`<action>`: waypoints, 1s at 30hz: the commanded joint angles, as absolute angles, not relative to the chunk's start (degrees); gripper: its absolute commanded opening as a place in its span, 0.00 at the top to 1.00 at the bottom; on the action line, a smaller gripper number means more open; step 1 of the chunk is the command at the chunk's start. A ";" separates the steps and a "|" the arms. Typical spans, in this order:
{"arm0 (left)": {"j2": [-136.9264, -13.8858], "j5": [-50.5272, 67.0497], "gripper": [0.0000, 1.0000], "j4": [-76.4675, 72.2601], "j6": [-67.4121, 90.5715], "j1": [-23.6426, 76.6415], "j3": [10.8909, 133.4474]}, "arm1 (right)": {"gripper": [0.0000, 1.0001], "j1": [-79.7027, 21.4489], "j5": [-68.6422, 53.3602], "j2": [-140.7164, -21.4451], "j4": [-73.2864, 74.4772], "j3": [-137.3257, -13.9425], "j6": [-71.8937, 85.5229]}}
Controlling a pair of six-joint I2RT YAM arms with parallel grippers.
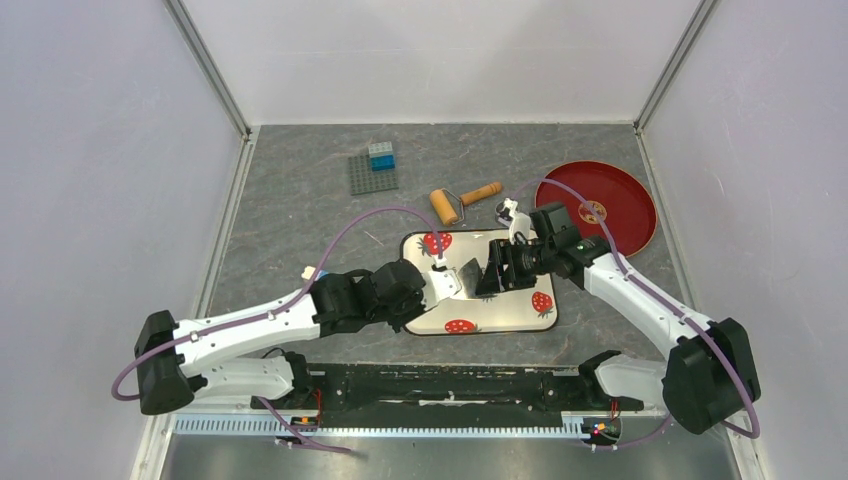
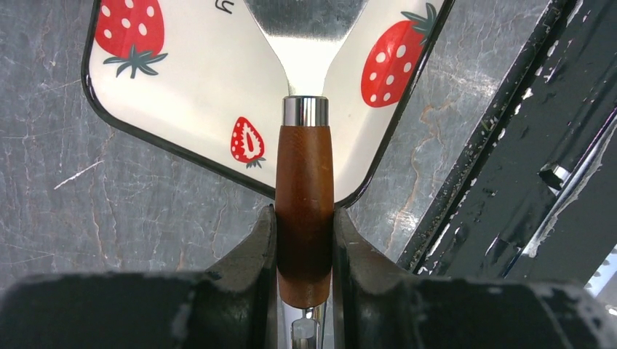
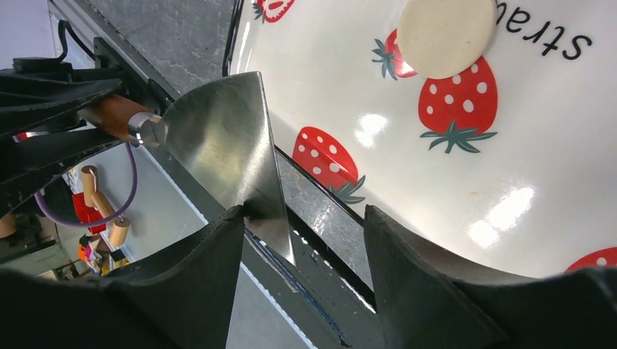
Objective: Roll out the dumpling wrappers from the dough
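Note:
A flat round piece of pale dough (image 3: 446, 36), a dumpling wrapper, lies on the strawberry-print tray (image 3: 553, 182), partly over a red print. My left gripper (image 2: 305, 218) is shut on the brown wooden handle (image 2: 304, 174) of a metal scraper, whose blade (image 3: 218, 138) reaches out over the tray (image 1: 500, 318). My right gripper (image 3: 304, 218) is open at the blade's far corner. The blade's tip sits between its fingers and touches the left finger (image 3: 218, 247). In the top view the two grippers, left (image 1: 432, 285) and right (image 1: 490, 270), meet above the tray.
A wooden roller with an orange handle (image 1: 465, 200) lies behind the tray. A red round plate (image 1: 597, 207) sits at the back right. A grey baseplate with blue bricks (image 1: 375, 168) is at the back left. The black base rail (image 2: 524, 182) runs close to the tray's near edge.

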State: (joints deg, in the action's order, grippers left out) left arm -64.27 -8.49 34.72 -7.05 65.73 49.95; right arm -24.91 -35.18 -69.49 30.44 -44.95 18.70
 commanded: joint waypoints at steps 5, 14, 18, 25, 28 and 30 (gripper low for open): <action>-64.26 -9.68 0.98 27.63 -1.45 66.13 49.23 | 0.28 -24.96 -27.00 -66.88 30.83 -45.41 18.86; -70.67 -9.87 0.98 21.65 2.06 65.37 48.69 | 0.10 -22.16 -17.94 -58.36 34.50 -41.88 18.93; -73.99 -8.43 0.98 18.87 3.23 63.39 48.61 | 0.10 -19.10 -17.14 -57.18 38.05 -40.09 16.45; -75.84 -3.27 0.98 16.34 2.31 55.55 47.75 | 0.09 -14.74 -13.06 -58.14 42.62 -38.76 12.85; -74.77 -1.83 0.98 16.41 0.71 51.37 46.58 | 0.09 -13.00 -11.71 -60.46 43.75 -39.00 11.48; -73.46 -0.69 0.98 16.93 0.09 48.25 45.37 | 0.09 -11.78 -10.97 -61.44 44.01 -39.40 10.71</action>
State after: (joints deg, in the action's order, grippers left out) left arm -76.25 -3.84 20.36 0.84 52.66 46.85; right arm -13.78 -14.15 -59.68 42.24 -38.76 13.74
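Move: The left hand holds the scraper; the round wrapper on the tray lies about 8 cm ahead of it, 12 cm to its right and 11 cm below. The wooden roller is some 23 cm ahead and 7 cm right. From the right hand, the tray's right rim lies about 15 cm right and 1 cm ahead, the scraper blade 2 cm ahead and 3 cm left, and the wrapper 3 cm ahead and 3 cm left. Left hand carries the scraper forward and down; right hand opens wider, leaving the blade about 11 cm rightward. ##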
